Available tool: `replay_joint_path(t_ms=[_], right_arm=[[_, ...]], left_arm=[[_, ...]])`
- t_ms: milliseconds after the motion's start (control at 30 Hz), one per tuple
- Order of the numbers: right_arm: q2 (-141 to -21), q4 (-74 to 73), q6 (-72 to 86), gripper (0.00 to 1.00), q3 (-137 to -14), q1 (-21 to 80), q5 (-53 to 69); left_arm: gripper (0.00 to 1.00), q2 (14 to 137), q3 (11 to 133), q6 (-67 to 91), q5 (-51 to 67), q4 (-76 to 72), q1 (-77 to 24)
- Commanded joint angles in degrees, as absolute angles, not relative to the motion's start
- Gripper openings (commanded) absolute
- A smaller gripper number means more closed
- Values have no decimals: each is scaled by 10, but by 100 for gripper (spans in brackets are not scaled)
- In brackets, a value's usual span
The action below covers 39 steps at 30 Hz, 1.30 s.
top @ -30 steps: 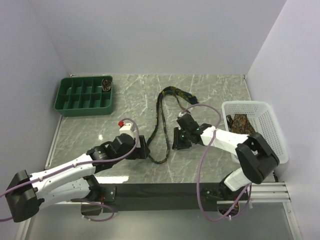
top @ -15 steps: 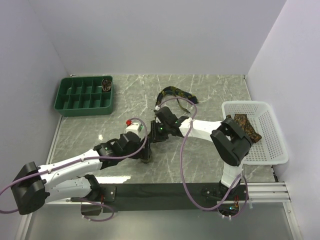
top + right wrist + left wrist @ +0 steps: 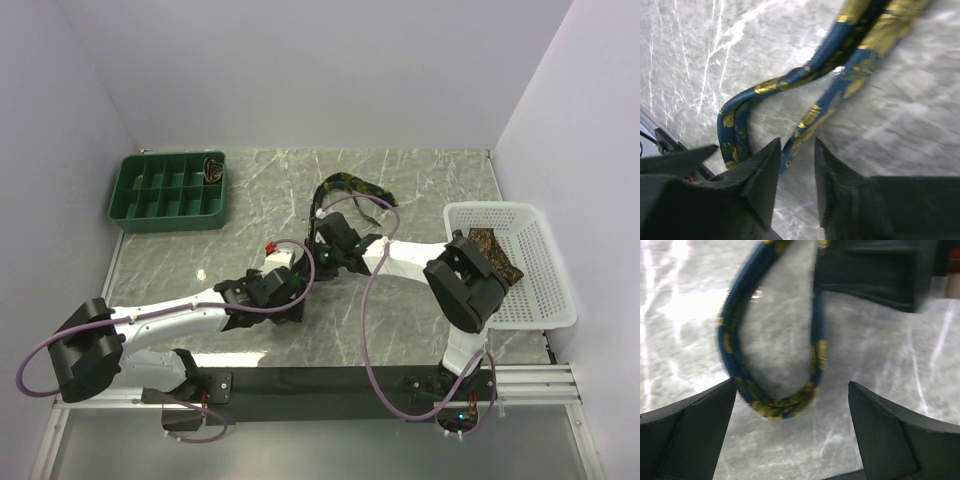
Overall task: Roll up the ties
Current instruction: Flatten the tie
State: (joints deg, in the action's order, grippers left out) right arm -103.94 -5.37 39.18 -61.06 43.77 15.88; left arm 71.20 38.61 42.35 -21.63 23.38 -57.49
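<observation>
A navy tie with yellow flowers (image 3: 350, 187) lies bunched at mid-table, and its strands run down under the arms. In the left wrist view its folded loop (image 3: 775, 407) rests on the marble just ahead of my left gripper (image 3: 791, 385), which is wide open and touches nothing. My right gripper (image 3: 796, 142) stands partly open over the same loop. One strand of the tie (image 3: 810, 117) reaches its left fingertip, and marble shows in the gap. From above, the left gripper (image 3: 296, 298) and the right gripper (image 3: 318, 262) are close together. A brown tie (image 3: 490, 245) lies in the basket.
A white mesh basket (image 3: 545, 290) stands at the right edge. A green compartment tray (image 3: 150, 195) sits at the back left with a rolled tie (image 3: 213, 168) in its far right compartment. The right arm's cable (image 3: 375, 300) loops over the table.
The right arm swung left from near the basket to the tie's loop. The left arm reached further right towards it. The tie's long loop shifted left and is now mostly under the grippers.
</observation>
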Motion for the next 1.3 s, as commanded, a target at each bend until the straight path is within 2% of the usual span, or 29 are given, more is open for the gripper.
replay_joint_path(t_ms=[0,200,300,500,733,800,933,967,1000,1033,1067,1100,1133,1167,1267], right_arm=[[-987,-23,391,42,-590,419,148],[-940,-21,378,61,-559,404,134],[-923,-17,377,64,-541,390,135],[-902,-10,374,65,-512,371,141],[-884,-1,372,65,-488,361,142],[-881,-1,369,65,-482,359,141],[-872,-1,367,64,-467,345,140],[-871,-1,367,64,-463,343,141],[-870,-1,366,64,-461,340,141],[-867,13,365,64,-460,335,142],[-867,14,365,64,-454,332,142],[-862,21,366,63,-451,330,142],[-862,24,366,63,-447,327,142],[-859,27,367,63,-441,322,144],[-850,39,368,63,-432,312,148]], left_arm=[[99,705,410,446,-270,263,-579],[99,717,426,466,-288,290,-595],[99,722,428,472,-291,298,-601],[99,760,431,458,-256,279,-601],[99,807,445,465,-267,294,-600],[96,812,448,461,-272,294,-600],[73,821,453,451,-268,290,-600],[61,823,454,446,-266,290,-599],[55,824,458,444,-264,289,-599],[40,825,461,442,-263,293,-598],[32,825,462,439,-262,294,-597],[18,823,468,436,-257,294,-594],[18,820,470,433,-251,294,-592],[9,817,473,425,-244,290,-588],[1,795,477,408,-179,268,-558]])
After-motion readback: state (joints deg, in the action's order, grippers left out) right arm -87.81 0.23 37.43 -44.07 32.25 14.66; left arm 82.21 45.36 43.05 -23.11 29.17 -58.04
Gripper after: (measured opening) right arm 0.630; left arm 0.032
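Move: The blue-and-gold tie's loop end lies between and below the left gripper's open fingers, about 1 cm to the left and some 3 cm down. The right gripper's tips are roughly 7 cm ahead of the left hand and 6 cm to its right. The tie's broad end is some 27 cm ahead and 20 cm to the right. From the right hand, the loop end lies about 8 cm back, 7 cm left and 2 cm down. Bring the left gripper down about 3 cm onto the tie's loop end, edging 1 cm left and tilting some 10 degrees, then shut the fingers to pinch the strands together, rising slightly as they close. Meanwhile open the right gripper farther, lift it clear of the near strand and draw it right about 10 cm, a little forward, settling lower again over bare table. ##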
